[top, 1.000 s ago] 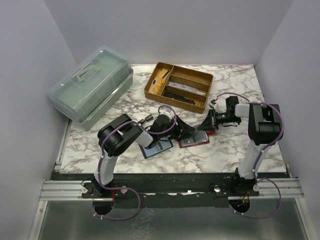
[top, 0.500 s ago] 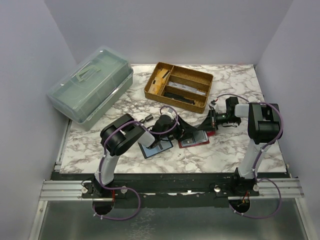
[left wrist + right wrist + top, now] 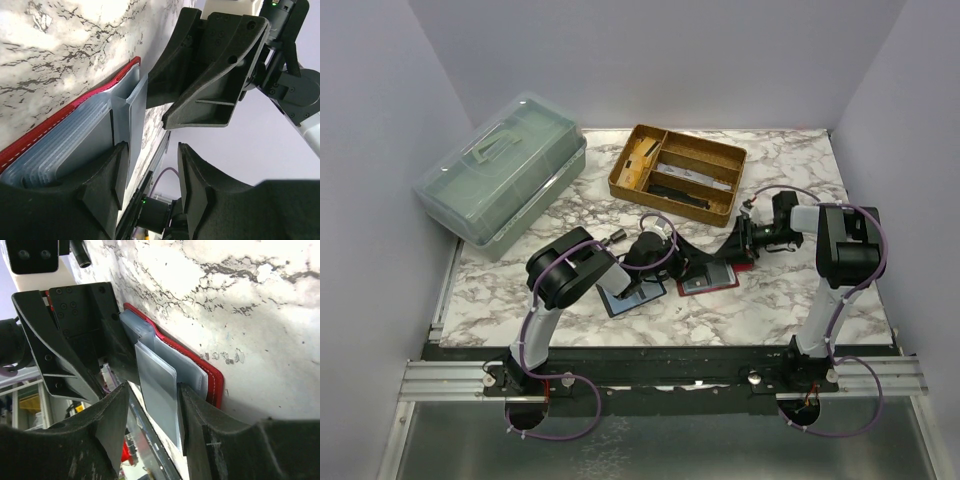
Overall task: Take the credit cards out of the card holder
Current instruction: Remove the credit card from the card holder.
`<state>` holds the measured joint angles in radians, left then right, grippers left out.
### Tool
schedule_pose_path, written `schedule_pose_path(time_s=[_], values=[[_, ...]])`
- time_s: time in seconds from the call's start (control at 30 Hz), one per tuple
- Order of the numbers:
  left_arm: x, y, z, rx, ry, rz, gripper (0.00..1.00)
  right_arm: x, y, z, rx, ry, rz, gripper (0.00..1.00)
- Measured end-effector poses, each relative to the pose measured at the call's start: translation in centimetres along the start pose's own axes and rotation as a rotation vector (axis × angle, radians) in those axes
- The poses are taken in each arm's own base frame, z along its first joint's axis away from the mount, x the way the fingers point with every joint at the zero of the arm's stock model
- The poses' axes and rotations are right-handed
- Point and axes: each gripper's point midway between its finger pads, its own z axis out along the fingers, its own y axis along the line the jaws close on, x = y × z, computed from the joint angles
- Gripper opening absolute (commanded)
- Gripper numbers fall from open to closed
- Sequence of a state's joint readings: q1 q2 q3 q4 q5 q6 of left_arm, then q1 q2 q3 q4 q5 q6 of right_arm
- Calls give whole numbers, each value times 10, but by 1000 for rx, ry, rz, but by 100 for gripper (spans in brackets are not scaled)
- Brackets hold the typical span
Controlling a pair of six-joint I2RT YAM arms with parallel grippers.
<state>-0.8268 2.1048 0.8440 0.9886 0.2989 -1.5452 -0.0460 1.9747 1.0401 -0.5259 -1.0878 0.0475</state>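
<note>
The red card holder (image 3: 708, 282) lies open on the marble table between both grippers. In the left wrist view its red edge (image 3: 60, 120) carries a stack of pale blue-grey credit cards (image 3: 65, 145). My left gripper (image 3: 670, 262) stands open at the holder's left side (image 3: 152, 185), one finger against the stack, a pale card or sleeve between the jaws. My right gripper (image 3: 733, 247) faces it from the right. In the right wrist view one pale card (image 3: 157, 385) sticks out of the holder (image 3: 210, 371) between the open fingers (image 3: 152, 425), against one pad with a gap to the other.
A dark blue flat piece (image 3: 633, 297) lies just left of the holder. A wooden compartment tray (image 3: 678, 172) stands behind, and a green-lidded plastic box (image 3: 505, 175) sits at the back left. Grey walls close three sides.
The left arm's elbow has shifted slightly right. Both grippers stay at the holder, and the right gripper's stance looks the same from above.
</note>
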Motion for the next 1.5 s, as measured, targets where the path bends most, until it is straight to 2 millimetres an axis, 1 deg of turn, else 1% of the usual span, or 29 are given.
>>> schedule_pose_path(time_s=[0.13, 0.23, 0.27, 0.4, 0.47, 0.53, 0.67, 0.83, 0.93, 1.17, 1.27, 1.5], values=[[0, 1, 0, 4, -1, -2, 49, -3, -2, -5, 55, -7, -49, 51], [0, 1, -1, 8, -1, -3, 49, -12, -2, -12, 113, -26, -118, 48], [0, 1, -1, 9, -1, -3, 49, -14, -2, -15, 135, -36, -144, 45], [0, 1, -1, 12, -1, -4, 49, -21, -1, -25, 207, -65, -224, 25], [0, 1, -1, 14, -1, -4, 49, -23, -2, -29, 237, -75, -256, 19], [-1, 1, -1, 17, -2, -4, 49, -25, -5, -31, 262, -77, -277, 16], [-1, 1, 0, 21, -3, -5, 49, -22, -13, -32, 294, -64, -302, 14], [-1, 1, 0, 24, -3, -6, 49, -13, -19, -26, 317, -30, -323, 12], [-1, 1, 0, 25, -3, -7, 48, -10, -21, -23, 332, -14, -342, 12], [-1, 1, 0, 25, -3, -7, 48, -6, -17, -15, 381, 18, -408, 11], [-1, 1, 0, 24, -3, -7, 48, -6, -16, -15, 411, 22, -440, 11], [-1, 1, 0, 24, -3, -7, 48, -7, -21, -18, 487, 28, -478, 12]])
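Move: The card sleeve raised from the open red card holder already stands between the right hand's open fingers, its middle about 2 cm back, 1 cm left and 1 cm below. The card holder's middle is some 4 cm back, 4 cm left and 3 cm below; the brown tray lies roughly 20 cm ahead and 11 cm left. From the left hand, the sleeve is about 1 cm back, 3 cm right and 1 cm lower. Rightward, with some forward and a slight rise, the right hand draws about 3 cm along towards the sleeve's right end, then sinks and eases back while its open fingers close to a narrow gap at that edge. Its wrist tips the fingers about 30 degrees more steeply down. The left hand stays, one finger still against the sleeve. ##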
